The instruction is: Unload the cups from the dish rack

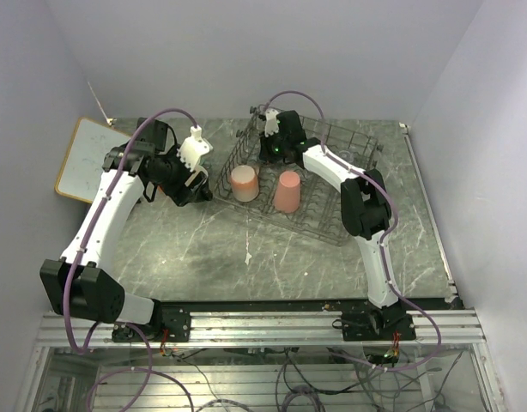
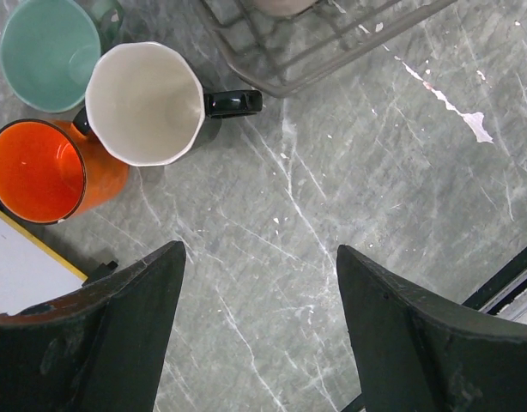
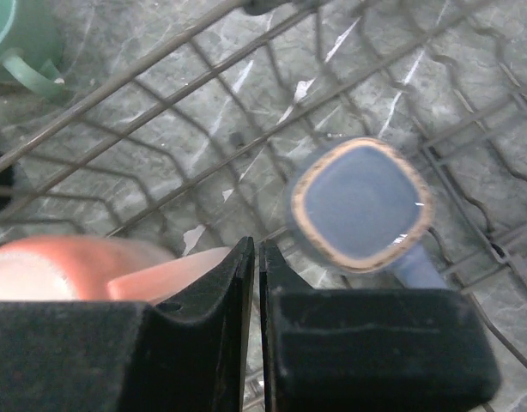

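The grey wire dish rack [image 1: 332, 225] stands at the back centre. A pale pink mug [image 1: 244, 183] and a tall pink tumbler [image 1: 287, 190] are upside down in its left half. My right gripper [image 3: 257, 251] is inside the rack, shut with nothing between its fingers. A small grey-blue cup [image 3: 360, 204] sits just right of the fingers, apart from them. My left gripper [image 2: 259, 253] hangs open over bare table left of the rack. Ahead of it stand an orange mug [image 2: 36, 172], a black mug with white inside [image 2: 143, 103] and a mint green mug [image 2: 49, 51].
A wood-framed whiteboard [image 1: 87, 159] lies at the far left, its corner beside the orange mug. The rack's near corner [image 2: 281, 64] is close to the black mug's handle. White scuffs mark the grey marble table [image 1: 246, 257]. Walls close in the back and both sides.
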Robot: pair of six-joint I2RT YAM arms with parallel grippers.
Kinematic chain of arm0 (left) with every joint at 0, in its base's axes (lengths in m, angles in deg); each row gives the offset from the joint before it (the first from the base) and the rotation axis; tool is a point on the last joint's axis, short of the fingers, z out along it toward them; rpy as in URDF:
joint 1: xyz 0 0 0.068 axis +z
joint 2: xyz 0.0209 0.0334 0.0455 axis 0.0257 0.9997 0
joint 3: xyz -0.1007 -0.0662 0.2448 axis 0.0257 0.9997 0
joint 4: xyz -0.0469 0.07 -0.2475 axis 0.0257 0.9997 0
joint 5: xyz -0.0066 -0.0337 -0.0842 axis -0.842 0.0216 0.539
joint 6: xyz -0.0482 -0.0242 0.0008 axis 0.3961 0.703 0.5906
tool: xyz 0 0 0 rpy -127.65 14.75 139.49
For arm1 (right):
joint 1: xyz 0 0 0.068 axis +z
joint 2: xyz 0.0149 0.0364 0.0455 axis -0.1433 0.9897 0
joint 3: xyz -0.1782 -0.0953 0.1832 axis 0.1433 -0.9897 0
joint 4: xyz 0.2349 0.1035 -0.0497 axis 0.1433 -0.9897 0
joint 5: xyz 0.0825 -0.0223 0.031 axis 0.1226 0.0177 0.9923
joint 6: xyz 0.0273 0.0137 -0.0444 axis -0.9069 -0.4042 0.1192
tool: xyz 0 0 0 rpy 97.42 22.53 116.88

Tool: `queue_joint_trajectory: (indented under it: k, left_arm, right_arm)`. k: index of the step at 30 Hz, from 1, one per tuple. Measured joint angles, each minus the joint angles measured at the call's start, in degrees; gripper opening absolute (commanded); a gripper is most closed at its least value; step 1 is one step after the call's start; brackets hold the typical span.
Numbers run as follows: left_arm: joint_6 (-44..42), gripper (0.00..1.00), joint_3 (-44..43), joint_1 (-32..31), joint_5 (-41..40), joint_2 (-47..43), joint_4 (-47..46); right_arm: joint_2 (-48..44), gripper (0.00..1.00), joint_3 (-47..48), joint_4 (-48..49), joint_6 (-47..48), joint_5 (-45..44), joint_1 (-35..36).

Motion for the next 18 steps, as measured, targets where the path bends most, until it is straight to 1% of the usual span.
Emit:
queue_joint_trajectory:
  k: [2, 3, 5, 7, 8, 10, 14, 18]
  left_arm:
    - [0.0, 0.82, 0.0, 0.0, 0.0, -0.3, 0.0]
    - [0.0, 0.82, 0.0, 0.0, 0.0, -0.5, 0.0]
    - [-0.1, 0.81, 0.1, 0.0, 0.0, -0.8, -0.1]
    - [-0.3, 0.81, 0.7, 0.0, 0.0, -0.9, -0.4]
    - [-0.4, 0.81, 0.9, 0.0, 0.0, -0.9, -0.5]
    - [-0.5, 0.81, 1.5, 0.0, -0.1, -0.8, -0.5]
    - [-0.6, 0.81, 1.8, 0.0, -0.2, -0.7, -0.5]
    - [-0.6, 0.81, 1.8, 0.0, -0.2, -0.8, -0.6]
  right_arm:
    - [0.0, 0.09, -0.1, 0.0, -0.5, -0.7, 0.1]
    - [0.0, 0.12, -0.2, 0.0, -0.7, -1.2, 0.1]
    - [-0.3, 0.25, -0.9, -0.1, -1.3, -1.9, 0.2]
    - [-1.2, 0.47, -2.3, -0.5, -2.2, -3.6, 0.3]
    - [-1.8, 0.54, -2.9, -0.9, -2.8, -4.5, 0.4]
    - [-3.6, 0.63, -4.3, -1.9, -4.4, -6.8, 0.8]
    - [-9.4, 0.67, -7.5, -4.1, -7.6, -12.7, 3.0]
    - [-12.6, 0.69, -6.3, -7.5, -11.3, -16.2, 7.1]
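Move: The pink-and-white mug sits in the rack about 9 cm back from the right hand, some 6 cm to its left and 4 cm lower, with its handle reaching to the fingertips. The pink cup stands roughly 11 cm back and 7 cm right of that hand; the blue cup about 4 cm ahead and 4 cm right, 6 cm lower. From the idle left hand, the mug is some 9 cm ahead, 19 cm right and 14 cm down. The mug's handle is right at the nearly shut right fingertips as the hand eases a couple of centimetres to the right. The fingers then open to about two-thirds while the hand swings back and climbs, roughly 5 cm each way, curving left again late, above the mug. The wrist turns some 15 degrees clockwise, leaving the handle below the open finger gap. ##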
